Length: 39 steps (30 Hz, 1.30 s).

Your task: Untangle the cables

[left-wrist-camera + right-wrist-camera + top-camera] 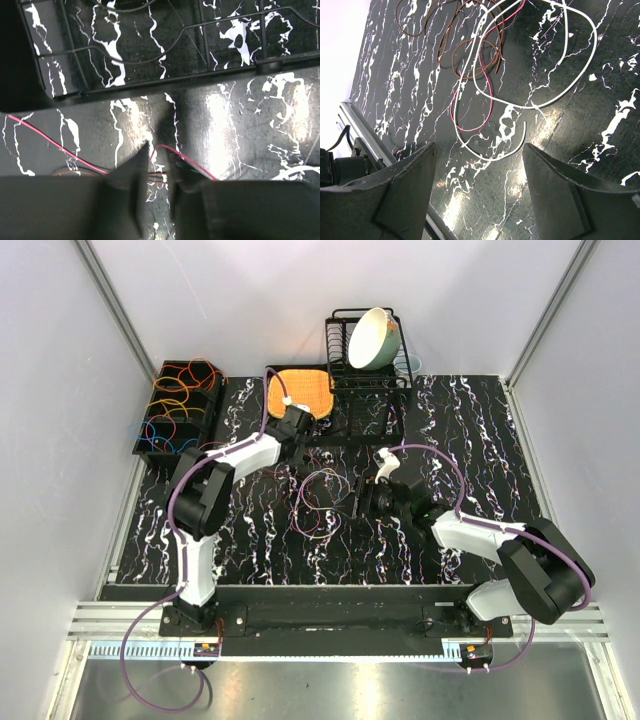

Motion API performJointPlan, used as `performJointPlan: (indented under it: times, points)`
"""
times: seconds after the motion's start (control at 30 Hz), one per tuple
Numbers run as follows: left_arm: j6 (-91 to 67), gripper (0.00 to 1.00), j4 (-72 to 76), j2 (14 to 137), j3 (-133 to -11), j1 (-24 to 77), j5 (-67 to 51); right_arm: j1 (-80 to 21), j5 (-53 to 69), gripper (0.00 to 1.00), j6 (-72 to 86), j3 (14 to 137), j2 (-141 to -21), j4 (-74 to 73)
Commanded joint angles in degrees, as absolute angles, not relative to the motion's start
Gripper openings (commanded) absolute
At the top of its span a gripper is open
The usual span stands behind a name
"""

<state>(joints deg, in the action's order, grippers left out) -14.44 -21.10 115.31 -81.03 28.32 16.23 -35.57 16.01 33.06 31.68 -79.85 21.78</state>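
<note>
A loose tangle of cables (320,502) lies mid-table between my grippers. The right wrist view shows its brown loops (470,57), a pink loop (470,127) and a white cable (540,102) crossing one another. My right gripper (365,498) (478,146) hovers open just right of the tangle, nothing between its fingers. My left gripper (293,425) (160,152) is low on the table beside the dish rack base. Its jaws are narrowed to a slim gap; brown wires (159,176) cross that gap and a pink cable (60,146) arcs past the tips.
A black bin (150,440) at the back left holds several coloured cable loops (180,405). A black wire dish rack (365,370) with a tilted bowl (372,337) stands at the back, an orange pad (300,392) beside it. Grey walls enclose the table.
</note>
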Motion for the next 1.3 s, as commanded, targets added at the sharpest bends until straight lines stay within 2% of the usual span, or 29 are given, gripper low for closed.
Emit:
performJointPlan:
  times: [0.0,0.1,0.27,0.4,0.53,0.63,0.83,0.97,1.27]
  points:
    - [-14.06,0.11,-20.74,117.06,-84.72,28.13,17.40,-35.60,16.44,0.76,32.26,32.52,-80.25,24.26]
    - [-13.80,0.00,-21.18,117.68,-85.60,28.12,17.58,-35.51,16.35,0.75,32.26,32.61,-80.24,24.26]
    - [-13.62,0.00,-22.41,114.80,-85.61,28.21,18.10,-35.51,16.43,0.75,32.34,32.43,-80.16,24.26]
    - [-13.98,0.00,-25.65,105.58,-85.69,28.13,19.42,-35.51,16.44,0.75,32.34,32.52,-80.16,24.35]
    - [-12.83,0.00,-33.12,98.53,-92.79,26.55,21.27,-35.51,16.52,0.75,32.26,32.34,-80.07,24.61]
    - [-11.78,0.00,-38.40,95.11,-102.44,23.74,22.67,-35.60,16.52,0.75,32.43,32.17,-79.89,24.70]
    - [-11.78,0.00,-42.62,90.97,-111.95,13.02,22.15,-35.51,16.52,0.75,32.34,31.90,-79.45,24.87]
    - [-12.74,0.00,-43.59,89.04,-113.64,5.29,19.08,-35.59,16.44,0.76,32.52,31.82,-79.45,25.05]
    - [-14.68,0.00,-42.10,86.13,-114.61,-5.35,16.96,-35.60,16.44,0.75,32.43,31.73,-79.37,25.14]
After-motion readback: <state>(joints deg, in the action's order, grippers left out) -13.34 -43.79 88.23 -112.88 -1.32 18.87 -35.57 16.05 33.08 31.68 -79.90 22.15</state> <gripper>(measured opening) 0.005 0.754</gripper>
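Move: The pink cable lies right at the left hand's nearly closed fingertips, about 1 cm ahead and 1 cm below. The brown cable sits some 3 cm left and 1 cm back from there, the white cable's loop about 10 cm back and 5 cm right, both roughly 1 cm below the hand. The black bins' middle is about 12 cm ahead and 26 cm left. From the idle right hand, the grasp spot is about 15 cm ahead, 11 cm left and 7 cm below. The left fingers finish shutting on the pink cable while easing barely forward and down, then whip it off the table: up almost 40 cm first, then about 25 cm left, ending high on the bins' side of the table. On the way the fingers swing up to point forward and the hand turns some 30 degrees counter-clockwise, keeping the pinch. ##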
